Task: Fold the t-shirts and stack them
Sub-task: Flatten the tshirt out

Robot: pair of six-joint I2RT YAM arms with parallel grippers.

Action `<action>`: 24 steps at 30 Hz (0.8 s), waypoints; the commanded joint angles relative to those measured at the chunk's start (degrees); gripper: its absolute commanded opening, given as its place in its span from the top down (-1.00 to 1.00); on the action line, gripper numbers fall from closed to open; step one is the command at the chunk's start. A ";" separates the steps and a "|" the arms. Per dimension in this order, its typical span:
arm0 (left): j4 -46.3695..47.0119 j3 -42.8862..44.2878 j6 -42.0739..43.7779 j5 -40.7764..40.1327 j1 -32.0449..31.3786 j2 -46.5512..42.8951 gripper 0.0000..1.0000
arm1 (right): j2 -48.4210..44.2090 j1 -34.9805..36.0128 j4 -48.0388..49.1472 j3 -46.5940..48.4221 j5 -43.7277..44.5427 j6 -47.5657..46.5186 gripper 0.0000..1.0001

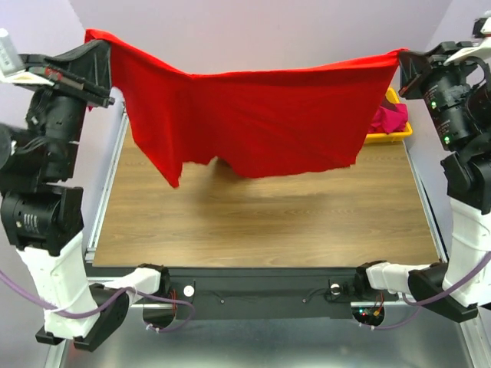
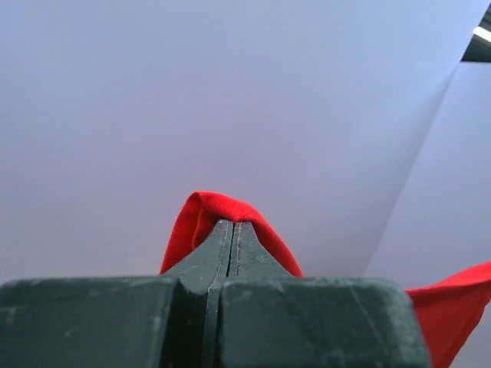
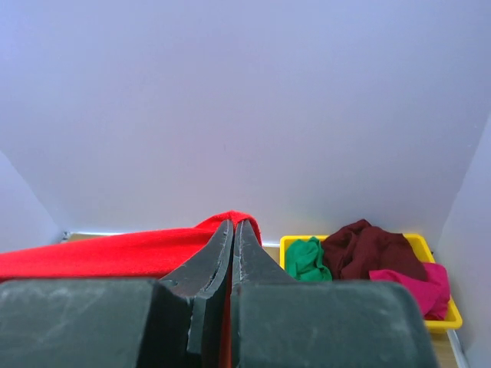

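Note:
A bright red t-shirt [image 1: 253,115] hangs stretched in the air above the far half of the table, held at both top corners. My left gripper [image 1: 98,40] is shut on its left corner; the cloth [image 2: 211,207] wraps over the closed fingertips. My right gripper [image 1: 402,55] is shut on the right corner, with red cloth [image 3: 115,253] running off to the left. The shirt's lower edge dangles just above the wood. A green t-shirt [image 3: 307,259], a dark maroon t-shirt [image 3: 368,249] and a magenta-pink t-shirt [image 3: 418,285] lie crumpled in the yellow tray [image 3: 453,318].
The yellow tray [image 1: 399,134] sits at the far right of the wooden table [image 1: 261,222], partly behind the hanging shirt. Pale walls enclose the back and sides. Both arm bases stand at the near edge.

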 commanded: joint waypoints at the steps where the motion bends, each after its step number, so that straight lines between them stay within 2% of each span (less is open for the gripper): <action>1: 7.55 -0.40 1.95 1.90 0.35 2.43 1.00 | 2.29 0.15 2.50 0.54 3.06 1.34 0.99; 7: 3.33 7.51 1.16 7.09 0.35 16.22 1.00 | 7.04 0.15 5.49 -5.96 7.64 1.08 0.99; 12: 3.51 11.80 2.48 7.36 0.35 23.97 1.00 | 12.93 0.15 9.35 -8.78 9.22 0.12 0.99; 18: 5.95 21.57 3.01 6.48 0.61 31.89 1.00 | 22.14 -0.11 10.59 1.04 9.75 0.02 0.99; 22: 12.79 21.05 1.69 7.35 1.49 29.88 1.00 | 24.80 -0.20 10.86 10.88 8.96 0.99 0.99; 24: 15.71 19.03 1.95 8.41 1.58 28.30 1.00 | 24.80 -0.11 11.12 12.40 8.70 1.17 0.99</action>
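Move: Both hands hold the red t-shirt by its upper corners, high up, with its middle roughly 6 cm ahead, 23 cm right of and 24 cm below the left hand. The tabletop's middle lies about 26 cm ahead, 23 cm right of and 70 cm below the left hand; from the right hand, some 20 cm ahead, 25 cm left and 61 cm down. The yellow basket stands 44 cm ahead of the right hand and 15 cm right, its green shirt 43 cm ahead and 2 cm right, both some 54 cm below. With fingers kept shut on the corners, both hands swing quickly forward and down over the table, the left some 28 cm out after a tiny draw back, also drifting right, the right about 20 cm out. Both sink around 15 cm while the wrists tip down some 20 degrees, and at the end the outward swing stops and the right hand already lifts a few centimetres again. ##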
